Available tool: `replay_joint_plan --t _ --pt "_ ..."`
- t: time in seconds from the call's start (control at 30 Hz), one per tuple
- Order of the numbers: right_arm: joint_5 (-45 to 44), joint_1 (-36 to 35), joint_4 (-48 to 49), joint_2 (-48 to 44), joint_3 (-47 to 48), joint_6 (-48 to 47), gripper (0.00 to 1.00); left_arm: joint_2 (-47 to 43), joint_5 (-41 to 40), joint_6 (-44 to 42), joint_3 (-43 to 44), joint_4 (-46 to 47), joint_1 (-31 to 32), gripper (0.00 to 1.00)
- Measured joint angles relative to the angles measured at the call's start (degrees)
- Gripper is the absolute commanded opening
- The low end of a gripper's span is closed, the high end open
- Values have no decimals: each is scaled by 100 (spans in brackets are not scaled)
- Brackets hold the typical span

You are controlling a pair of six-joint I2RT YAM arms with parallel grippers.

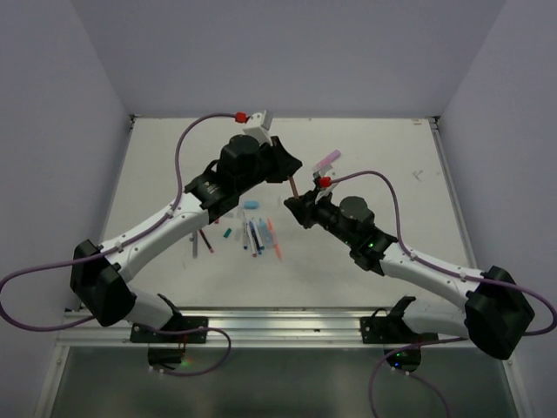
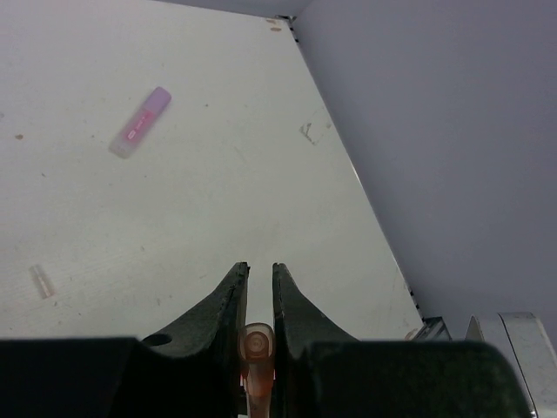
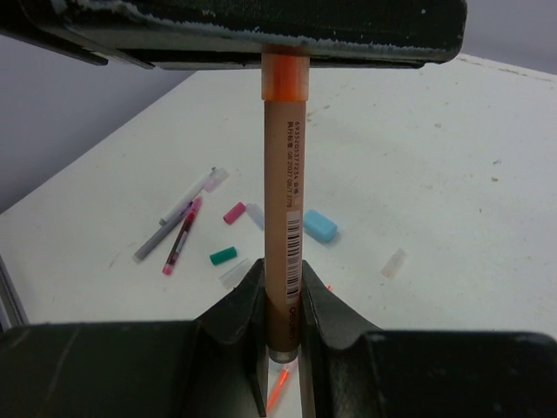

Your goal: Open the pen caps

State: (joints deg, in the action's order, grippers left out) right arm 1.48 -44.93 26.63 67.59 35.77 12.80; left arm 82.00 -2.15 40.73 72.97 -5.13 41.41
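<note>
A tan pen (image 3: 285,218) with a barcode label is held between both arms above the table. My right gripper (image 3: 283,279) is shut on the lower end of its body. The pen's orange cap (image 3: 285,78) runs up into my left gripper (image 3: 261,26), whose jaws are shut on it; the cap's round end (image 2: 257,344) shows between the left fingers (image 2: 222,300). From above, the pen (image 1: 294,185) bridges the left gripper (image 1: 291,172) and the right gripper (image 1: 297,205). Loose pens (image 1: 257,235) lie on the table below.
Loose caps lie on the table: light blue (image 3: 319,225), teal (image 3: 223,255), pink (image 3: 234,212) and clear (image 3: 393,262). A grey pen (image 3: 170,228) and a pink pen (image 3: 181,235) lie to the left. A purple marker (image 2: 140,122) rests farther back.
</note>
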Motion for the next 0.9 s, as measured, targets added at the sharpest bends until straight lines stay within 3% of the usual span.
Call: replay_joint_plan --t 0.7,0.9 --pt "-122 70 330 7 -107 0 0 352 671 166 481 -247 -361 0" --pt "170 -96 -1285 243 -820 2 0 280 -492 173 973 1792 -1172 0"
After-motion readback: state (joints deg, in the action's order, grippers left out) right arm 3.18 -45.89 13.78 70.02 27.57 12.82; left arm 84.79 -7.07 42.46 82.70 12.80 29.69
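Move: The orange pen, gripped by both hands, stands steeply between them: its middle is about 5 cm below, 3 cm back and 1 cm right of the left hand, and 4 cm above, 3 cm ahead and 1 cm left of the right. Some 20 cm below the right hand, a second orange pen lies 2 cm ahead and 8 cm left, a blue marker 5 cm ahead and 11 cm left, a clear cap 15 cm ahead and 7 cm left. The orange pen's cap stays pinched in the left fingers and its barrel in the right while both hands barely shift, by about a centimetre. Then they part sharply: the left pulls up some 14 cm, also forward and left, tipping its fingers up, as the right drops about 13 cm and slightly back, tipping its fingers down. ##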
